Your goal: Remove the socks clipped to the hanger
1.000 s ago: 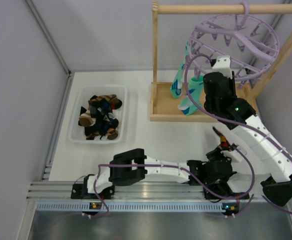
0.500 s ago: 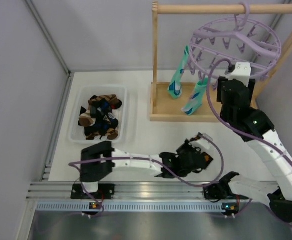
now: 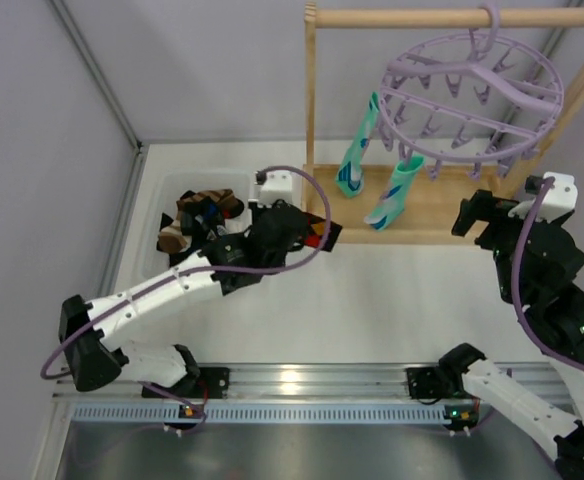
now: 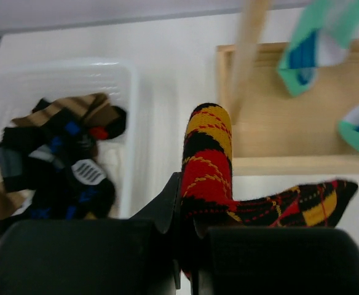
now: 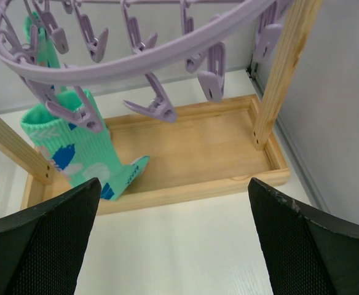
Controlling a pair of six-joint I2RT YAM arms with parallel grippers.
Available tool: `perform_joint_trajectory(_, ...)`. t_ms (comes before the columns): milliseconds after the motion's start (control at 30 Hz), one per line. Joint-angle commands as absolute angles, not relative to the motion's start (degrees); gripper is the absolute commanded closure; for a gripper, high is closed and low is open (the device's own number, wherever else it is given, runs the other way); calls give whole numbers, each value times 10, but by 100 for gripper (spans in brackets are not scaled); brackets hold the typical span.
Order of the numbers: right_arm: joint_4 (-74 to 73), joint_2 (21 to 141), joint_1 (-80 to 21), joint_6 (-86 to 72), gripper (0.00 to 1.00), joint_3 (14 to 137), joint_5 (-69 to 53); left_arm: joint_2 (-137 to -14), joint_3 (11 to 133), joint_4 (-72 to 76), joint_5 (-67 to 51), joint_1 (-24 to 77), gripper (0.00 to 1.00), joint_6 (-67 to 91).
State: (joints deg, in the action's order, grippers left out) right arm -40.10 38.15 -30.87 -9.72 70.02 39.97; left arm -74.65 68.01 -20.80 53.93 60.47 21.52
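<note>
The lilac hanger (image 3: 469,66) hangs by its hook from the wooden rail; its rim also shows in the right wrist view (image 5: 136,58). Two turquoise socks (image 3: 357,160) (image 3: 392,195) stay clipped on its left side, one of them in the right wrist view (image 5: 75,147). My left gripper (image 3: 307,232) is shut on the black sock with orange-red diamonds (image 4: 207,166) and holds it above the table between the bin and the wooden base. My right gripper (image 3: 472,215) is wide open and empty (image 5: 173,233), below the ring's right side.
A white bin (image 3: 152,225) at the left holds several removed socks (image 3: 200,232); its rim shows in the left wrist view (image 4: 130,123). The wooden rail frame's base tray (image 3: 332,215) stands at the back right under the hanger. Grey walls close in the table.
My left arm has swung from the front right to the left with the orange-red sock, toward the bin. My right arm has pulled back from the hanger, down and to the right.
</note>
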Motion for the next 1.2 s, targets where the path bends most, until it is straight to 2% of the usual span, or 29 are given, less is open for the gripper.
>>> perform_joint_trajectory(0, -397, 358, -301, -105, 1, 669, 393, -728, 725, -324, 515, 486, 100, 250)
perform_joint_trajectory(300, -403, 338, -301, -115, 1, 642, 398, -723, 734, -356, 378, 186, 100, 293)
perform_joint_trajectory(500, -381, 325, -302, -119, 1, 631, 371, -883, 764, -349, 229, 55, 100, 329)
perform_joint_trajectory(633, -369, 320, -301, -125, 1, 614, 353, -972, 752, -313, 159, 40, 100, 353)
perform_joint_trajectory(833, -355, 313, -301, -130, 0, 584, 327, -1028, 658, -244, 165, 40, 100, 401)
perform_joint_trajectory(933, -355, 309, -301, -128, 1, 578, 327, -1020, 621, -225, 177, 40, 100, 409)
perform_joint_trajectory(1133, -357, 306, -301, -129, 1, 581, 312, -939, 631, -229, 176, 40, 100, 392)
perform_joint_trajectory(1167, -357, 304, -301, -129, 1, 581, 309, -924, 631, -229, 173, 40, 87, 387)
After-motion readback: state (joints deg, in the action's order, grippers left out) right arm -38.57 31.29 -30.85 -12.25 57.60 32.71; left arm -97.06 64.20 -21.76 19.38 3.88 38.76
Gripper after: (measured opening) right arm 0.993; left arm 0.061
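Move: The left gripper already holds the red-and-yellow argyle sock. From it, the middle of the white bin with the loose socks lies some 21 cm left, 5 cm ahead and 24 cm below. The nearer teal sock hangs about 9 cm ahead and 14 cm right of it, the other straight to its right at 21 cm, both near its height. From the right gripper the bin is roughly 59 cm left, 12 cm ahead and 35 cm lower. Swing the left gripper away from the hanging teal socks, about 25 cm left and 12 cm forward, turning it some 40 degrees counter-clockwise. Then drop it some 20 cm into the bin, fingers tipping down, and keep the argyle sock pinched as it meets the pile. Let the right gripper, open and empty, sink about 6 cm. ##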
